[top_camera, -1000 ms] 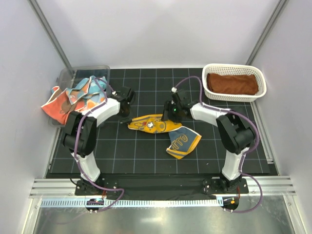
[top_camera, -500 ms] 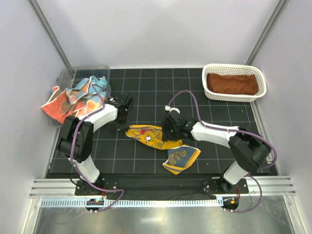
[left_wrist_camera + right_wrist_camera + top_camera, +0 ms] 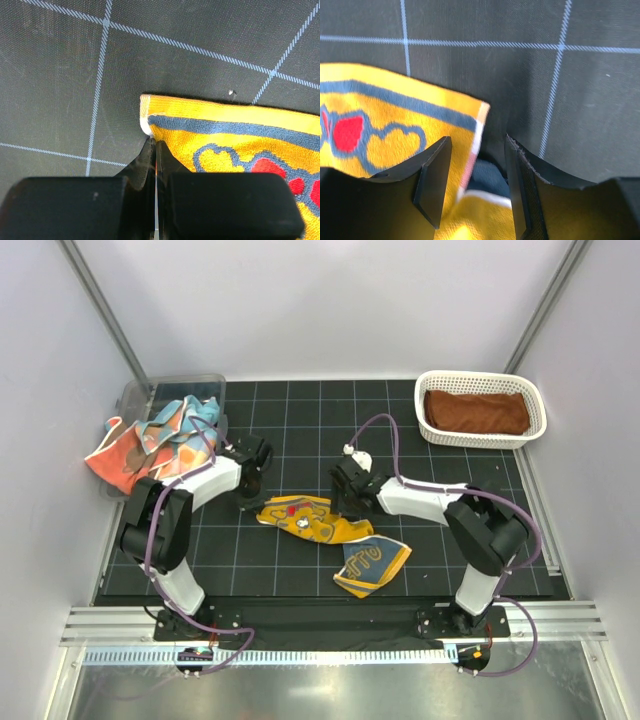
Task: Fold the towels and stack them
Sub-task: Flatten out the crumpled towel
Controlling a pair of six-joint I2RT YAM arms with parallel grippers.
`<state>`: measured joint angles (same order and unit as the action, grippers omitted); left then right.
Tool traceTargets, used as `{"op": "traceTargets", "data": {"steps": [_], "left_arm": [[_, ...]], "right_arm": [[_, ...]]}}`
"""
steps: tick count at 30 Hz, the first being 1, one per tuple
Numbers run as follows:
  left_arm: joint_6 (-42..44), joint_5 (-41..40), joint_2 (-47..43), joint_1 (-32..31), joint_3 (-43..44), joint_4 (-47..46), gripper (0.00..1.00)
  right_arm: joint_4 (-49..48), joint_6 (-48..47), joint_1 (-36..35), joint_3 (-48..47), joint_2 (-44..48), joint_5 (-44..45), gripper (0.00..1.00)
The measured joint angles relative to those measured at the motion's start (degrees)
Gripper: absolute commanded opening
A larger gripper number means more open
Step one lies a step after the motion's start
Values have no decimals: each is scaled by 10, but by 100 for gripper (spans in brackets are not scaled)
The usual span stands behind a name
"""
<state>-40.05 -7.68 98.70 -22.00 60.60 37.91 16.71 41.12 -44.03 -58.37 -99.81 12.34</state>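
A yellow and blue cartoon-print towel (image 3: 320, 525) lies crumpled in the middle of the black grid mat. My left gripper (image 3: 251, 502) is shut on its left corner; in the left wrist view the fingertips (image 3: 152, 145) pinch the hem of the towel (image 3: 240, 135). My right gripper (image 3: 345, 508) stands open at the towel's far right edge. In the right wrist view its fingers (image 3: 434, 175) straddle the edge of the towel (image 3: 395, 115) without closing on it. A rust-brown towel (image 3: 476, 412) lies folded in the white basket (image 3: 482, 378).
A heap of coral, light-blue and orange towels (image 3: 150, 440) spills out of the clear bin (image 3: 135, 395) at the far left. Metal frame posts rise at both back corners, and a rail runs along the near edge.
The right arm has swung down and toward the near edge, onto the towel's far edge, its jaws narrowing a little. The left gripper and the towel have shifted slightly toward the near edge.
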Motion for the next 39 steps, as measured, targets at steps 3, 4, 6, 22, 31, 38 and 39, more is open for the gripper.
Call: {"op": "traceTargets", "data": {"steps": [3, 4, 6, 22, 31, 38, 39], "left_arm": [[0, 0, 0, 0, 0, -2, 0], [0, 0, 0, 0, -1, -4, 0], [0, 2, 0, -1, -2, -7, 0], [20, 82, -94, -1, 145, -19, 0], [0, 214, -279, -6, 230, -112, 0], [-22, 249, -389, -97, 201, -146, 0], [-29, 253, -400, -113, 198, -151, 0]], "right_arm": [[-1, 18, -1, -16, -19, 1, 51], [-4, 23, -3, -19, -22, 1, 45], [-4, 29, -7, -26, -31, 6, 36], [57, -115, 82, -127, 79, 13, 1], [56, -216, 66, -171, 379, 4, 1], [60, -221, 61, -145, 550, -53, 1], [60, -215, 61, -146, 569, -64, 1]]}}
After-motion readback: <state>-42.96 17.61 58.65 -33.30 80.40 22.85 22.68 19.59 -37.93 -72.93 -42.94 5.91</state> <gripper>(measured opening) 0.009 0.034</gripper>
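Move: The yellow-and-blue towel's free far corner lies about 1 cm ahead of the open right fingers, 1 cm to their left and 1 cm below. The towel's blue part spreads some 10 cm back from the right hand and 7 cm to its right. For the left hand, already shut on the towel's other far corner, that free corner lies roughly 16 cm to the right, about level fore and aft and in height. After the right fingers pinch the free corner, both hands raise the towel some 40 cm, wrists tipping up. ##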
